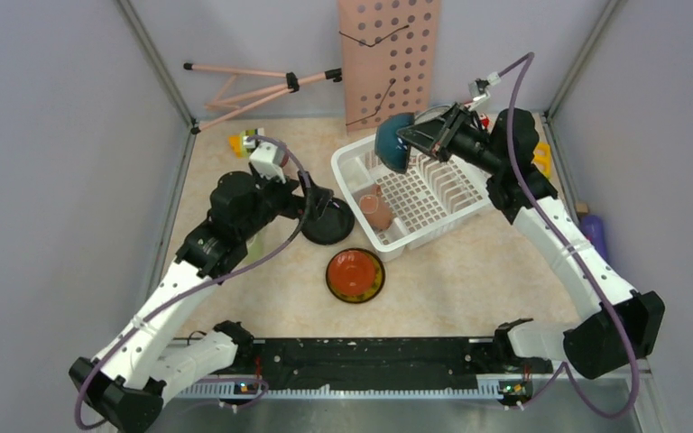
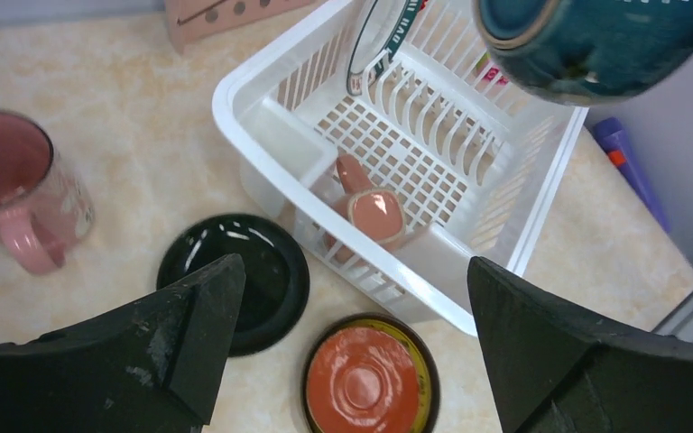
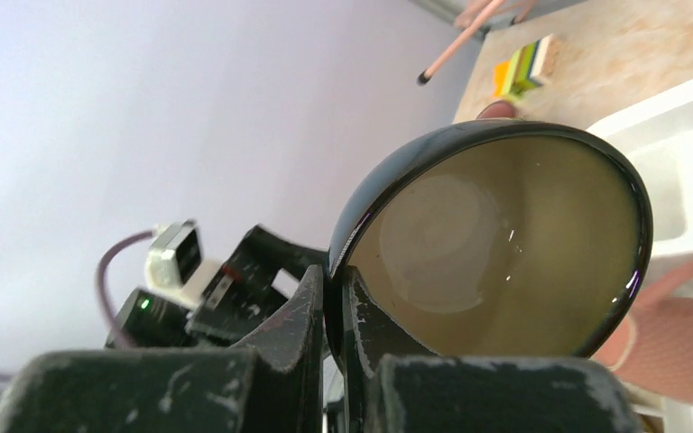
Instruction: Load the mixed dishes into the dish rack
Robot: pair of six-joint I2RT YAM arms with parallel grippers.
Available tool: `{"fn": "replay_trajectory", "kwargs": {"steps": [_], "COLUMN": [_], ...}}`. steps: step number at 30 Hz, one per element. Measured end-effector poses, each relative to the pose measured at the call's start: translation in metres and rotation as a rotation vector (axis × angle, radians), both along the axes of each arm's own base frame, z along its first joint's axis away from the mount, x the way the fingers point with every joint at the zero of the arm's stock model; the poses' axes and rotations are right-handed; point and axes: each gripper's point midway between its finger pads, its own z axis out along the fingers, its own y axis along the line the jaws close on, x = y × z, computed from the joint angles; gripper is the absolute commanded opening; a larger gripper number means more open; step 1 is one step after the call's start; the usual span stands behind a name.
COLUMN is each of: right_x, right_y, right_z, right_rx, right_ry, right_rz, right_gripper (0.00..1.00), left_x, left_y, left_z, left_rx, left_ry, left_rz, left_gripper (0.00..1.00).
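My right gripper (image 3: 334, 280) is shut on the rim of the teal bowl (image 1: 395, 142), holding it tilted on edge above the far left corner of the dish rack (image 1: 442, 227). The bowl's olive inside (image 3: 496, 244) takes up the middle of the right wrist view. A pinkish cup (image 2: 374, 212) lies in the rack's near compartment. A white plate with a dark patterned rim (image 2: 381, 41) stands among the dividers. My left gripper (image 2: 352, 280) hangs open above a black plate (image 1: 328, 223) and a red plate with a yellowish rim (image 1: 355, 275) on the table. A pink mug (image 2: 18, 189) stands left of them.
A pink perforated board (image 1: 388, 59) leans on the back wall, with pink rods (image 1: 253, 86) to its left. Coloured toy blocks (image 1: 245, 142) lie at the back left. A purple bottle (image 1: 594, 233) sits by the right wall.
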Motion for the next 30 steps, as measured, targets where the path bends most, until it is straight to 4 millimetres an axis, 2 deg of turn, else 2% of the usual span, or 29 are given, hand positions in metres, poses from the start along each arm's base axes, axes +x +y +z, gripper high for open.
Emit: {"fn": "replay_trajectory", "kwargs": {"steps": [5,9,12,19,25,30], "right_x": [0.029,0.037,0.041,0.04,0.034,0.031], "right_y": [-0.017,-0.017,-0.017,-0.018,-0.018,-0.019], "right_z": [-0.016,-0.026,-0.025,-0.025,-0.019,-0.018], "right_rx": [0.065,0.094,0.127,0.238,0.295,0.319], "right_ry": [0.019,0.046,0.05,0.048,0.027,0.015], "right_rz": [-0.112,-0.135,-0.134,-0.105,-0.08,-0.071], "right_gripper": [0.0,0.0,0.0,0.0,0.0,0.0], "left_x": [0.017,0.029,0.039,0.059,0.059,0.058], "left_y": [-0.022,-0.042,-0.059,-0.097,-0.12,-0.133], "left_z": [0.016,0.03,0.029,0.019,0.032,0.026], "left_rx": [0.125,0.201,0.26,0.252,0.166,0.159], "left_ry": [-0.164,-0.338,-0.406,-0.467,-0.546,-0.556], "left_rz": [-0.06,-0.148,-0.225,-0.341,-0.416,-0.475], "left_gripper": [0.99,0.99,0.98,0.99,0.99,0.99]}}
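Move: The bowl, held by its rim in the right gripper, lies roughly 17 cm to the left hand's right, 9 cm ahead and 10 cm above. The pink mug in the rack is some 14 cm right of the left hand, 11 cm ahead and 24 cm below; the black plate is about 8 cm ahead, 1 cm right and 28 cm below. From the right hand, the open left gripper lies about 20 cm left, 8 cm back and 10 cm lower. The bowl stays pinched in the right gripper, carried about 4 cm forward and a little down, then eased back roughly 1 cm while that wrist rolls its left side up nearly 20 degrees. The left hand, fingers wide open, sweeps about 13 cm right and 6 cm forward towards it, levelling its downward-pointing fingers and swinging them clockwise; no touch on the bowl can be seen. ##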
